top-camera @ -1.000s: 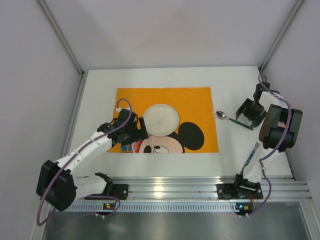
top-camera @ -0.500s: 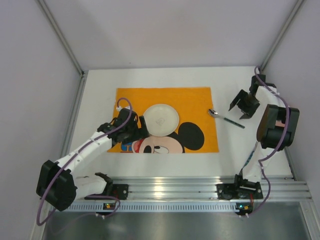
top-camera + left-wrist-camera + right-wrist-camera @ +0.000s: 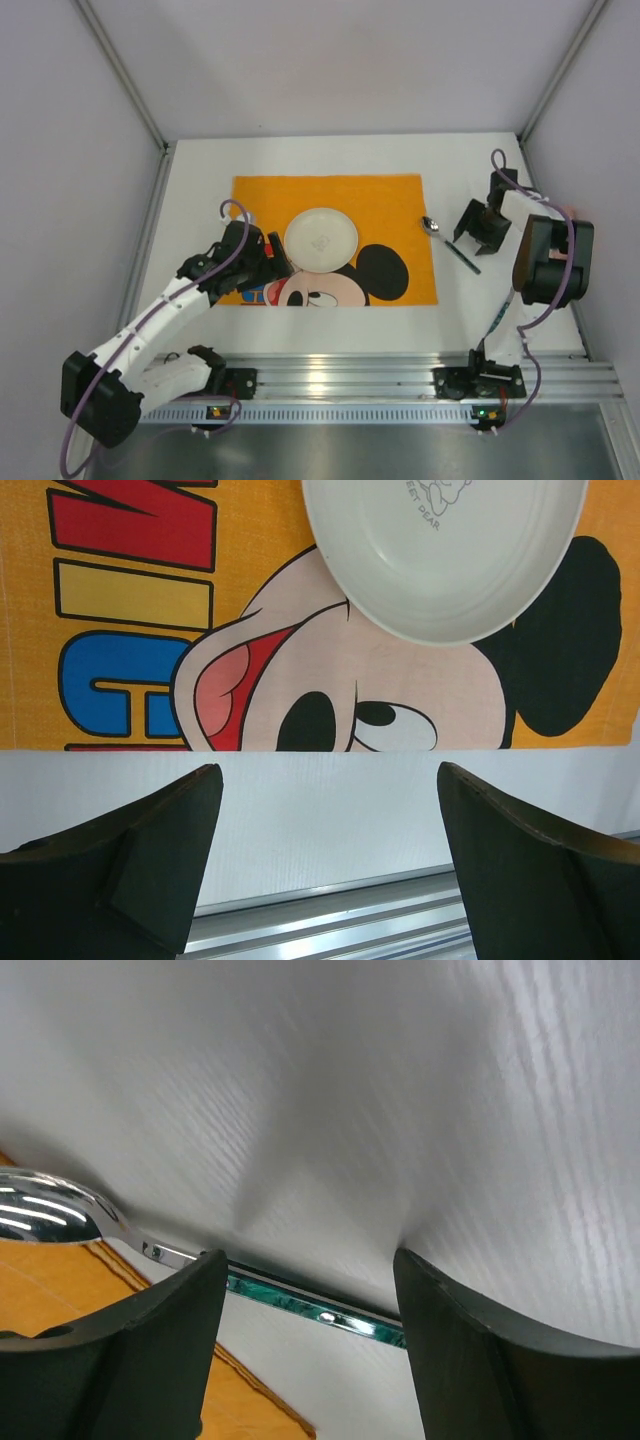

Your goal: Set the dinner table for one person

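The dinner table [image 3: 196, 200] is a white top carrying an orange cartoon placemat [image 3: 380, 200]. A white plate [image 3: 321, 238] rests on the placemat's middle. A spoon [image 3: 448, 244] with a green handle lies on the table just right of the placemat, its bowl [image 3: 40, 1215] at the cloth's edge. My right gripper [image 3: 474, 230] hangs open low over the spoon's handle [image 3: 320, 1312], which crosses the gap between the fingers [image 3: 308, 1258]. My left gripper [image 3: 272, 262] is open and empty at the placemat's near left, and in its wrist view [image 3: 330, 772] the plate [image 3: 445, 550] lies ahead.
An aluminium rail [image 3: 330, 375] runs along the table's near edge, also seen in the left wrist view [image 3: 330, 910]. Grey walls with metal posts close in the left, right and back. The right arm's body [image 3: 545, 262] stands near the right wall.
The right gripper has swung left and down over the spoon while narrowing a little. The spoon has turned, its handle end now nearer me. The left arm has shifted slightly.
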### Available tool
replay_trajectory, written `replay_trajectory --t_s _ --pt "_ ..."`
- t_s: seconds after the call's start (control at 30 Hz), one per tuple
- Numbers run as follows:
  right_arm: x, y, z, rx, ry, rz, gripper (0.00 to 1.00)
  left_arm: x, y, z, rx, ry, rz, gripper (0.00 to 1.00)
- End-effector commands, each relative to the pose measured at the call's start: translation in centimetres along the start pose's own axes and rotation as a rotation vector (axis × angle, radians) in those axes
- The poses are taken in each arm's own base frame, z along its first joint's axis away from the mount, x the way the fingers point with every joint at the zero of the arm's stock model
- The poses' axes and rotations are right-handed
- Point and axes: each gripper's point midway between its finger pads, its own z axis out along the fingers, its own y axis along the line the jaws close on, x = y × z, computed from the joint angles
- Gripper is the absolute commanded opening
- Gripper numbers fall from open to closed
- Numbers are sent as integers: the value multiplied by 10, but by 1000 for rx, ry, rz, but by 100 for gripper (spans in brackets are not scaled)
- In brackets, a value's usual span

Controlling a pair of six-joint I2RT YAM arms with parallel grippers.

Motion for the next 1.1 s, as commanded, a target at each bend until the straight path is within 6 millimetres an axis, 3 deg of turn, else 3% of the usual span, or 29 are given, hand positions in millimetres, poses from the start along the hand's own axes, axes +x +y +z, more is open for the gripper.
replay_trajectory --t_s 0.0,0.07,0.3,0.53,0.67,0.8,1.03,1.07 --pt "40 0 0 -17 52 -40 69 6 7 -6 -13 -6 -43 93" --pt "57 -2 -5 -20 82 -28 68 7 6 -9 -2 -15 -61 93" --pt "62 24 -48 -103 11 -72 69 5 4 -9 3 -17 -66 92" --pt "76 37 -40 -54 17 -169 68 -4 -5 -13 17 -22 -48 92" --pt "80 29 -29 8 25 -186 63 -6 -5 -16 17 -31 -46 92" --pt "78 24 -16 60 30 -202 45 -2 -1 -18 7 -26 -47 92" --pt "80 10 1 154 51 -230 25 3 7 -21 -3 -25 -46 92" --pt "80 10 2 154 53 -234 17 4 7 -21 -2 -26 -46 92"
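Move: The spoon's middle lies about 4 cm to the left of my right hand, 1 cm nearer me and 2 cm below, with the bowl pointing out to the left. The plate's middle is some 43 cm left and 1 cm ahead of that hand; the fork lies about 9 cm right and 23 cm back. From my left hand, the spoon is roughly 49 cm right, 8 cm ahead and 12 cm below. I draw my right hand back about 6 cm, drifting left, then carry it farther left with a slight lift while the wrist turns some 10 degrees counter-clockwise. From there I sink about 3 cm, easing slightly right, and close the wide-open fingers around the spoon's teal handle, pinching it from both sides close to the table. ##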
